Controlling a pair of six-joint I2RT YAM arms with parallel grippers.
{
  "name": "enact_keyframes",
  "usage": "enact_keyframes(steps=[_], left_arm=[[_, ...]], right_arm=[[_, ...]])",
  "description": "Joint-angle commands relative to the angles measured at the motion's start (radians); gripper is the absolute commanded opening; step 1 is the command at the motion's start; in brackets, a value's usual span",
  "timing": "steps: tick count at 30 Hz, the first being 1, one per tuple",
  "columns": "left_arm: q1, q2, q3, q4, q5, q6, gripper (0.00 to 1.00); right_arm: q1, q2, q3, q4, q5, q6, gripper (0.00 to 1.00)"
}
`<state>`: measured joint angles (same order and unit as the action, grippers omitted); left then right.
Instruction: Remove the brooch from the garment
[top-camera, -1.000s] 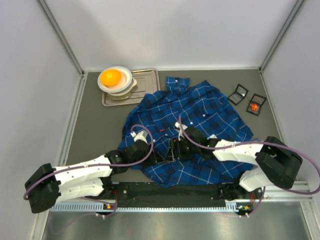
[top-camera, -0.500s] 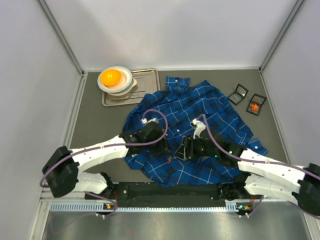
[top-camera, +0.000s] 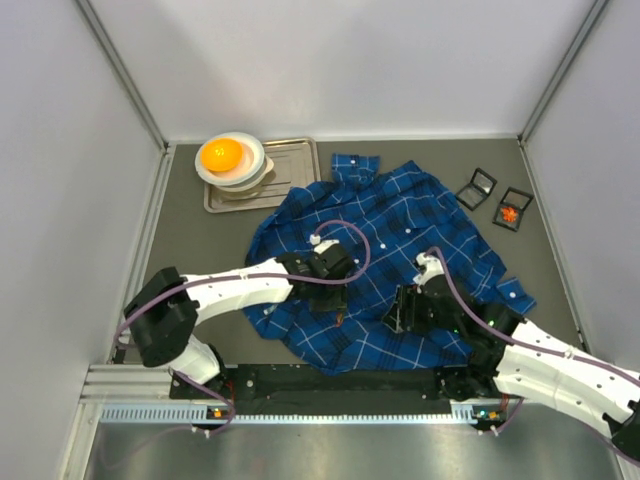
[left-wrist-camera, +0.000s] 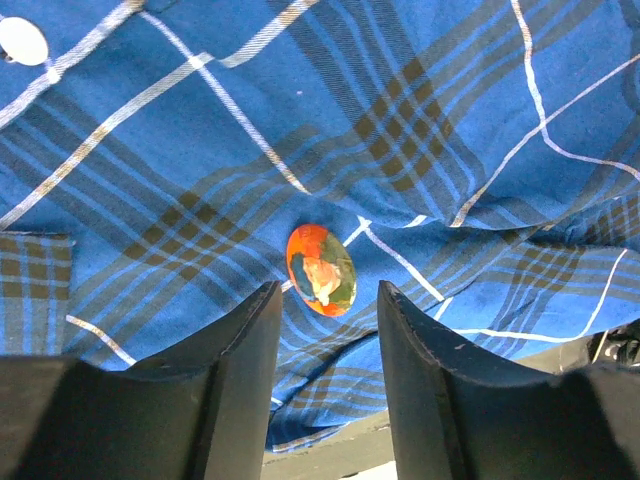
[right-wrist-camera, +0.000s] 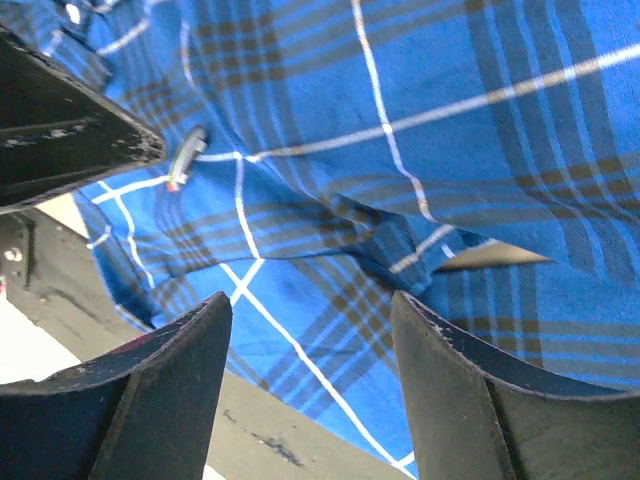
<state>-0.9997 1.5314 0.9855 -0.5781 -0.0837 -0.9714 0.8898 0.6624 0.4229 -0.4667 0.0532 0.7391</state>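
The garment (top-camera: 400, 225), a dark-blue plaid shirt with white buttons, lies crumpled on the grey table. The brooch (left-wrist-camera: 321, 270), an orange oval with a green and red picture, sits on the cloth (left-wrist-camera: 200, 150) near the shirt's front hem and shows as a small orange spot (top-camera: 341, 320) from above. My left gripper (left-wrist-camera: 327, 293) hangs open just over it, one finger on each side, gripping nothing. My right gripper (right-wrist-camera: 310, 300) stands open over the hem (right-wrist-camera: 450, 120) to the right, empty. From there the brooch (right-wrist-camera: 187, 157) appears edge-on beside the left gripper's finger (right-wrist-camera: 70, 140).
A metal tray (top-camera: 295, 155) at the back left holds stacked bowls with an orange ball (top-camera: 221, 154). Two small black boxes (top-camera: 477, 186) (top-camera: 512, 208) lie at the back right, one with something orange inside. Grey walls enclose the table on three sides.
The left arm has stretched out over the shirt and its jaws have widened around the brooch. The right gripper has drawn back to the right, away from the brooch.
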Motion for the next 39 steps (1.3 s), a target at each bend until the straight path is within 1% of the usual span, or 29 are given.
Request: enact_keyframes(steps=[1, 12, 13, 16, 18, 19, 22, 23, 26, 30, 34, 36, 39], left_arm=[[-0.034, 0.047, 0.08, -0.038, -0.057, 0.025, 0.47], [-0.066, 0.139, 0.124, -0.063, -0.076, 0.025, 0.41], [-0.068, 0.145, 0.124, -0.062, -0.074, 0.022, 0.38], [-0.073, 0.138, 0.119, -0.06, -0.088, 0.011, 0.34], [-0.073, 0.128, 0.11, -0.063, -0.114, 0.005, 0.33], [-0.073, 0.121, 0.107, -0.062, -0.116, 0.005, 0.29], [-0.073, 0.116, 0.101, -0.049, -0.103, 0.005, 0.22], [-0.073, 0.11, 0.094, -0.04, -0.097, 0.005, 0.17], [-0.074, 0.087, 0.068, -0.023, -0.103, -0.006, 0.13], [-0.074, 0.035, 0.027, 0.03, -0.11, -0.01, 0.09], [-0.076, 0.003, -0.007, 0.06, -0.1, -0.01, 0.03], [-0.079, -0.001, -0.01, 0.061, -0.099, -0.01, 0.0], [-0.088, 0.003, -0.018, 0.061, -0.108, -0.009, 0.0]], right_arm=[[-0.012, -0.018, -0.015, -0.035, 0.01, 0.002, 0.65], [-0.012, -0.032, 0.01, -0.033, 0.002, -0.014, 0.65], [-0.012, -0.026, 0.013, -0.032, 0.004, -0.017, 0.65], [-0.012, -0.009, 0.017, -0.027, 0.008, -0.026, 0.65], [-0.012, 0.008, 0.02, -0.013, 0.001, -0.032, 0.65], [-0.012, 0.016, 0.023, -0.004, -0.004, -0.035, 0.65], [-0.012, 0.052, 0.028, 0.045, -0.038, -0.038, 0.66], [-0.012, 0.08, 0.03, 0.078, -0.049, -0.04, 0.66], [-0.012, 0.124, 0.034, 0.135, -0.104, -0.037, 0.66], [-0.012, 0.222, 0.043, 0.278, -0.191, -0.023, 0.66], [-0.012, 0.307, 0.06, 0.376, -0.236, -0.012, 0.66], [-0.014, 0.344, 0.065, 0.422, -0.268, 0.003, 0.64], [-0.015, 0.423, 0.071, 0.523, -0.311, 0.035, 0.58]])
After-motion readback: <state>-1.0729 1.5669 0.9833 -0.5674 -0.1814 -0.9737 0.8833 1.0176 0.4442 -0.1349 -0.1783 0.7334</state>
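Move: The brooch sits almost under the left hand's open fingertips, roughly 3 cm below, 1 cm back and 1 cm to the right. From that same hand, a white shirt button lies about 12 cm ahead and roughly level sideways, and the garment's near hem some 12 cm back and 1 cm left, both 3 cm lower. From the right hand the brooch is about 11 cm to the left, 1 cm ahead and 4 cm down. The left hand sinks about 2.5 cm and shifts a centimetre to the right over the brooch, its fingers closing from half open to nearly shut so that the tips pinch the brooch by its rim, then rises about 1 cm with it still between them. The right hand first dips 1 to 2 cm and waits with fingers open, then sweeps about 7 cm left, low over the cloth, towards the brooch while turning some 10 degrees counter-clockwise, and ends short of it. ##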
